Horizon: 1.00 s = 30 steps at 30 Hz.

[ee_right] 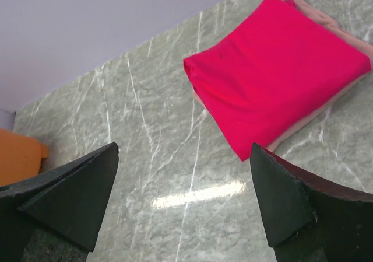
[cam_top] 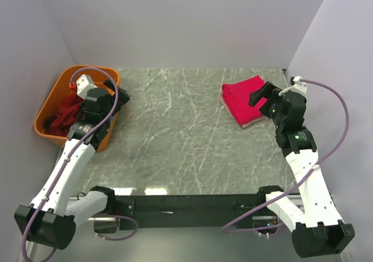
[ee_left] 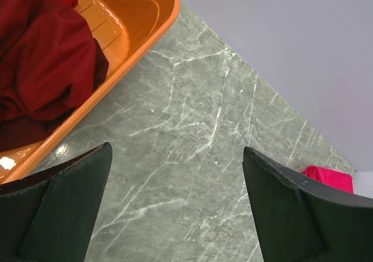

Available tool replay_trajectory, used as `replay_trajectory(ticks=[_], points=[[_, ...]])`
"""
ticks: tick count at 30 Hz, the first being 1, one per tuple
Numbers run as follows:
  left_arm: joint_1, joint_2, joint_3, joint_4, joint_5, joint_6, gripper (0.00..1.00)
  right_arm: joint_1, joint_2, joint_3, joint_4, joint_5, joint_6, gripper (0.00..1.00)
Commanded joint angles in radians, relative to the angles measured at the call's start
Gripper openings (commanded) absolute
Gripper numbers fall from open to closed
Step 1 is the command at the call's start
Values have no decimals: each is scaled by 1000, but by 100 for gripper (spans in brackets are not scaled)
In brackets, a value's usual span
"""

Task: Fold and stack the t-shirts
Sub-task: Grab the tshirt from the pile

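Note:
A folded crimson-pink t-shirt (cam_top: 240, 98) (ee_right: 280, 69) lies at the table's back right, on top of a pale pink folded cloth (ee_right: 304, 126). Dark maroon t-shirts (cam_top: 65, 113) (ee_left: 41, 58) are bunched in the orange tub (cam_top: 51, 98) (ee_left: 145, 34) at the back left. My left gripper (cam_top: 119, 94) (ee_left: 176, 148) hangs open over bare table just right of the tub, holding nothing. My right gripper (cam_top: 259, 94) (ee_right: 184, 146) is open too, above the table at the right edge of the crimson-pink shirt, with nothing between its fingers. The pink shirt (ee_left: 329, 177) shows small in the left wrist view.
Lavender walls close the table on the left, back and right. The marble tabletop (cam_top: 175, 133) stretches between the tub and the folded pile. A black rail (cam_top: 186, 205) with both arm bases runs along the near edge.

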Motion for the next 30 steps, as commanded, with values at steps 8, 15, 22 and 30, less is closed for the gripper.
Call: replay_trajectory(ticks=[8, 15, 22, 30], points=[[14, 82, 131, -32, -114, 18, 99, -2, -14, 14, 43, 9, 22, 100], [161, 202, 226, -132, -117, -5, 99, -2, -72, -54, 120, 33, 39, 100], [365, 343, 263, -199, -116, -1, 100, -2, -15, -44, 112, -45, -13, 100], [427, 467, 306, -195, -68, 42, 99, -2, 112, 13, 66, -75, -32, 100]])
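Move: The red t-shirt pile lies in the orange bin, roughly 23 cm to the left hand's left, nearly level with it fore and aft (perhaps 1 cm ahead) and some 20 cm lower. The bin around it has its middle about 22 cm left and 2 cm ahead of that hand, around 20 cm below. From the right hand the pile is far off, about 76 cm left, 2 cm ahead and 23 cm below. With its fingers staying wide open, the left arm eases a few centimetres forward, then sweeps about 16 cm left across the bin's right-hand rim and sinks some 8 cm towards the red t-shirt pile, the wrist swinging counter-clockwise and tipping the fingers down, each by roughly 25 degrees. The right hand, also open, hovers nearly still and only late on starts down and a little forward towards the folded red stack, about 4 cm in all. ##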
